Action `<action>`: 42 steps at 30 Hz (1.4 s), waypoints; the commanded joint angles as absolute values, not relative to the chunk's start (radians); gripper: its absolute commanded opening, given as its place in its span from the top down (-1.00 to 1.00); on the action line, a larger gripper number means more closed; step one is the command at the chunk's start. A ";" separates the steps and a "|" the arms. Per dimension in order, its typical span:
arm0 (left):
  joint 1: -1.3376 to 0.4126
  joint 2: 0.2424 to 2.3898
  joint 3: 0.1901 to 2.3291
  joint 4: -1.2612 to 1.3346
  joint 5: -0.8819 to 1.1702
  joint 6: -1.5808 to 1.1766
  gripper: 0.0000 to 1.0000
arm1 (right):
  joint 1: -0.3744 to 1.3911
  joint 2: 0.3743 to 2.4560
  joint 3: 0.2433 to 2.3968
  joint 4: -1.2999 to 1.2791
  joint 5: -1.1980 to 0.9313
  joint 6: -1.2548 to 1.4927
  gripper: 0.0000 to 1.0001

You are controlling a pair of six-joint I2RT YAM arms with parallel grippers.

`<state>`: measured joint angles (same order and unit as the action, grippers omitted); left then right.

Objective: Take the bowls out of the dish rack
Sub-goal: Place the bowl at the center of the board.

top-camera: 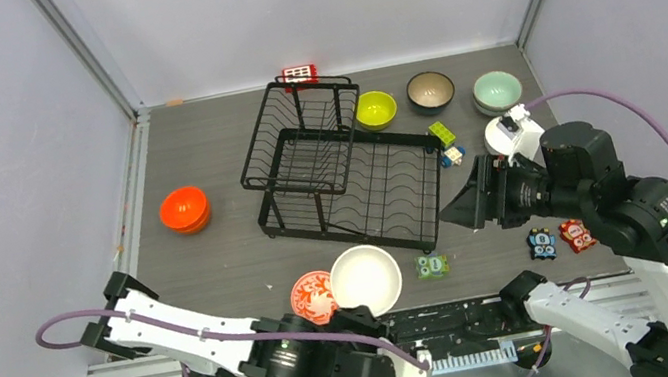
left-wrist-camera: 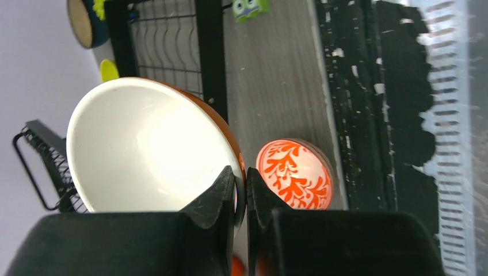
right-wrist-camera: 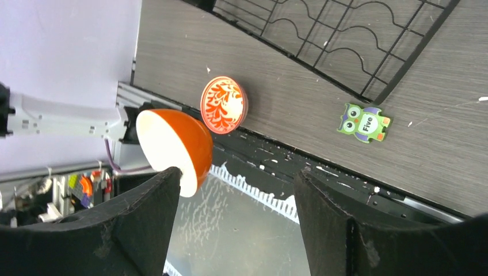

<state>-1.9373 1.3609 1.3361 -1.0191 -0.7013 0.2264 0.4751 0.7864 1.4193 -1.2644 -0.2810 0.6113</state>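
Observation:
The black wire dish rack (top-camera: 338, 173) stands mid-table, and I see no bowl in it. My left gripper (left-wrist-camera: 240, 178) is shut on the rim of an orange bowl with a white inside (left-wrist-camera: 149, 144), held tilted above the table's near edge (top-camera: 366, 280). Just left of it a white bowl with a red floral pattern (top-camera: 313, 296) lies on the table. My right gripper (top-camera: 450, 214) hovers right of the rack, open, with nothing between its fingers (right-wrist-camera: 237, 178). The held bowl (right-wrist-camera: 175, 146) and the floral bowl (right-wrist-camera: 223, 105) both show in the right wrist view.
Stacked orange bowls (top-camera: 185, 210) sit at the left. Lime green (top-camera: 376, 110), dark brown (top-camera: 431, 90) and pale mint (top-camera: 498, 92) bowls line the back right. An owl block (top-camera: 432, 266), a green block (top-camera: 443, 133), a red gridded block (top-camera: 299, 75) and toy figures (top-camera: 561, 239) lie around.

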 commanded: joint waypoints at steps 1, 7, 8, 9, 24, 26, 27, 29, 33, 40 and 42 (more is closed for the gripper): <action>-1.943 1.279 1.330 -0.936 -0.522 0.270 1.00 | 0.535 0.816 1.498 -1.340 -0.258 0.514 -0.50; -1.942 1.278 1.324 -0.946 -0.379 0.244 0.99 | 0.629 0.871 1.502 -1.349 -0.214 0.475 -0.45; -1.943 1.279 1.321 -0.946 -0.366 0.236 0.99 | 0.650 0.886 1.502 -1.346 -0.188 0.473 -0.46; -1.943 1.282 1.319 -0.948 -0.354 0.224 1.00 | 0.675 0.896 1.502 -1.340 -0.170 0.475 -0.45; -1.944 1.243 1.216 -0.902 -0.402 0.159 1.00 | 1.202 1.011 1.310 -1.072 0.096 0.750 -0.37; -1.942 1.236 1.205 -0.897 -0.407 0.153 0.99 | 1.235 1.022 1.273 -1.019 0.114 0.783 -0.29; -1.942 1.231 1.200 -0.893 -0.411 0.151 0.99 | 1.244 1.028 1.260 -1.003 0.126 0.797 -0.25; -1.944 1.221 1.187 -0.881 -0.413 0.150 1.00 | 1.260 1.046 1.243 -0.977 0.133 0.815 -0.18; -1.944 1.208 1.178 -0.873 -0.415 0.150 0.99 | 1.282 1.085 1.232 -0.955 0.138 0.832 -0.09; -1.944 1.196 1.165 -0.873 -0.410 0.130 0.99 | 1.297 1.117 1.219 -0.956 0.168 0.838 0.10; -1.945 1.195 1.163 -0.871 -0.409 0.121 1.00 | 1.302 1.119 1.214 -0.956 0.172 0.836 0.16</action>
<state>-1.9381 1.2297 1.1664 -0.9230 -0.3855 0.1429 1.2919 1.1210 1.2152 -0.9909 0.1246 0.8181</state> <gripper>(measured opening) 0.098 0.446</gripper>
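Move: Hanging from the left fingers by its near rim, the orange bowl with the white inside has its middle about 6 cm ahead of that hand and roughly level with it. From the right hand the bowl is some 15 cm to the left, 4 cm back and 9 cm lower. The patterned bowl lies about 11 cm ahead of the left hand, 10 cm left and 20 cm below. The owl block is some 4 cm ahead of the right hand, not left or right of it, 31 cm down. Sweeping left about 13 cm and sinking some 11 cm, with a smaller draw back, the right hand comes to the held bowl's far right rim, turning roughly 20 degrees counter-clockwise, its left side dipping. Its fingers narrow from about three quarters open to under half, not yet shut on the rim. The left hand keeps its pinch, draws the bowl back and down 4–5 cm each, tilting nearly 20 degrees, then all but holds still. ##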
